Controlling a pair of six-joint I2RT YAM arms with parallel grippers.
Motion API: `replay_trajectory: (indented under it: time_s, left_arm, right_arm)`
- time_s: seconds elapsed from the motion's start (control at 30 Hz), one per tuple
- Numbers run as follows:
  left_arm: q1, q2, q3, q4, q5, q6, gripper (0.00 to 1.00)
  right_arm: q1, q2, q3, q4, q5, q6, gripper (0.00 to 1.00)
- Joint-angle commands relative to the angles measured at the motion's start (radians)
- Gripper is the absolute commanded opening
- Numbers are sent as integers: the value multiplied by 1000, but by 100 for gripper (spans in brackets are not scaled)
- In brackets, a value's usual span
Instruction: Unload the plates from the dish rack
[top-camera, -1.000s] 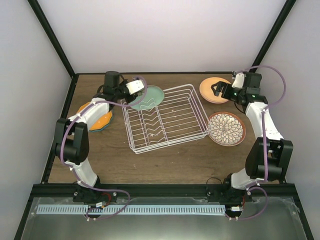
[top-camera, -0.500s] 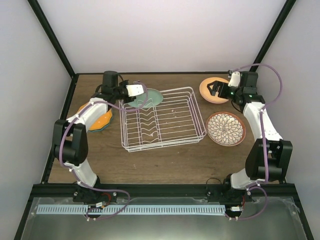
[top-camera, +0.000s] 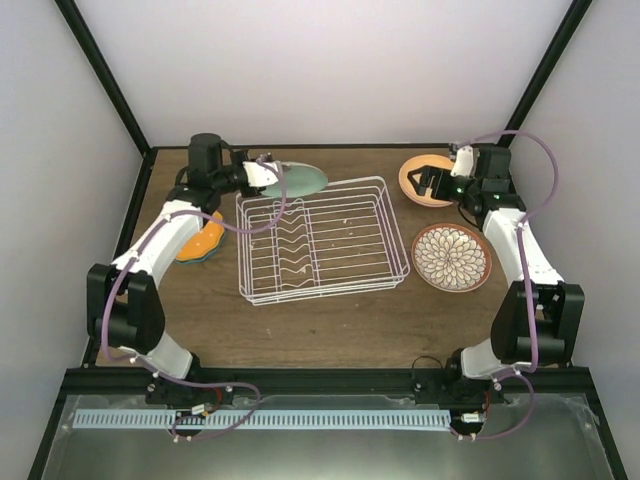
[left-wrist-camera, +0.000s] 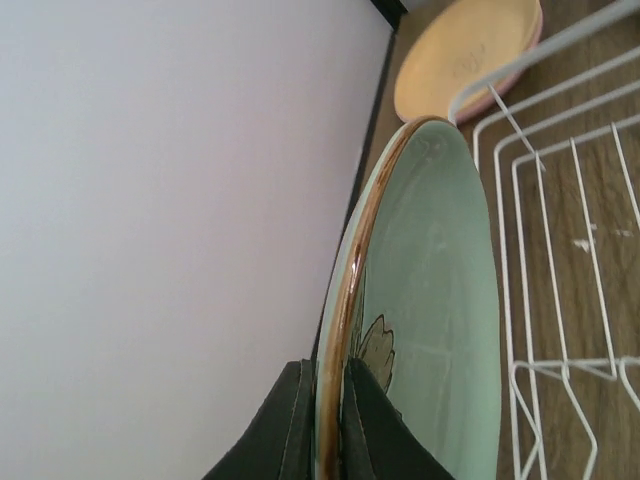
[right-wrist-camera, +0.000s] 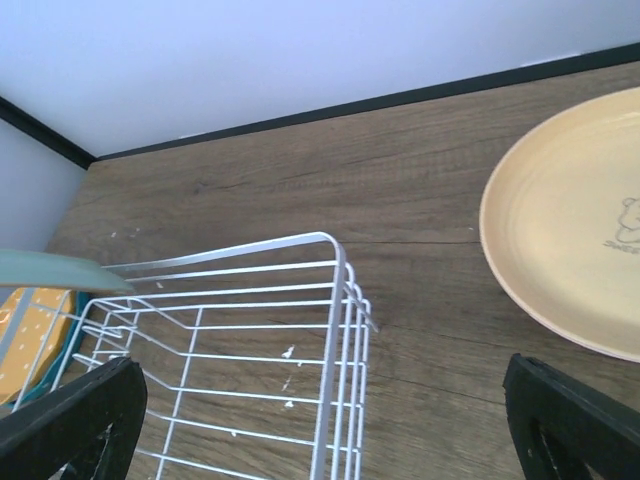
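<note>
My left gripper is shut on the rim of the sage green plate, holding it over the back left corner of the white wire dish rack. In the left wrist view its fingers pinch the plate on edge. My right gripper is open and empty over the pale yellow plate, which lies on a pink plate. The floral plate lies right of the rack. The orange dotted plate lies on the teal one, left of the rack. No plate stands in the rack.
The back wall and the black frame posts stand close behind both grippers. The rack's back right corner shows under my right gripper. The green plate's edge shows at the left of the right wrist view.
My left gripper has lifted the green plate higher. The rack has slid left and turned square. My right gripper has edged left.
</note>
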Motion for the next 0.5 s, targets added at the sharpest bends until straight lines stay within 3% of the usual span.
replay_trajectory:
  time_s: [0.0, 0.23, 0.47]
  left_arm:
    - [2, -73, 5, 210, 59, -125, 4]
    - [20, -12, 166, 210, 65, -669, 4]
    - [32, 80, 274, 227, 216, -1216, 4]
  right_arm:
    - [30, -41, 15, 58, -71, -13, 99]
    - [90, -57, 68, 169, -189, -5, 98]
    - [132, 2, 139, 250, -276, 57, 96]
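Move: The green plate is already pinched by its edge in my left hand, its middle about 4 cm ahead, 5 cm right and 2 cm below. My open right gripper is some 30 cm to the left hand's right, about level with it. From my right hand the green plate lies about 25 cm left, 2 cm ahead and 2 cm up; the dish rack's middle is 20 cm left, 3 cm back and 18 cm down, and the peach plate 13 cm ahead, 5 cm right and 22 cm down. I swing my right hand up and to its left towards the green plate, about 7 cm across while climbing 8, turning it counter-clockwise and tipping the open fingers up by some 15 degrees each. My left hand keeps its pinch and raises the plate about 9 cm, easing slightly forward late on and rolling nearly 40 degrees about its own pointing line, left side down. ##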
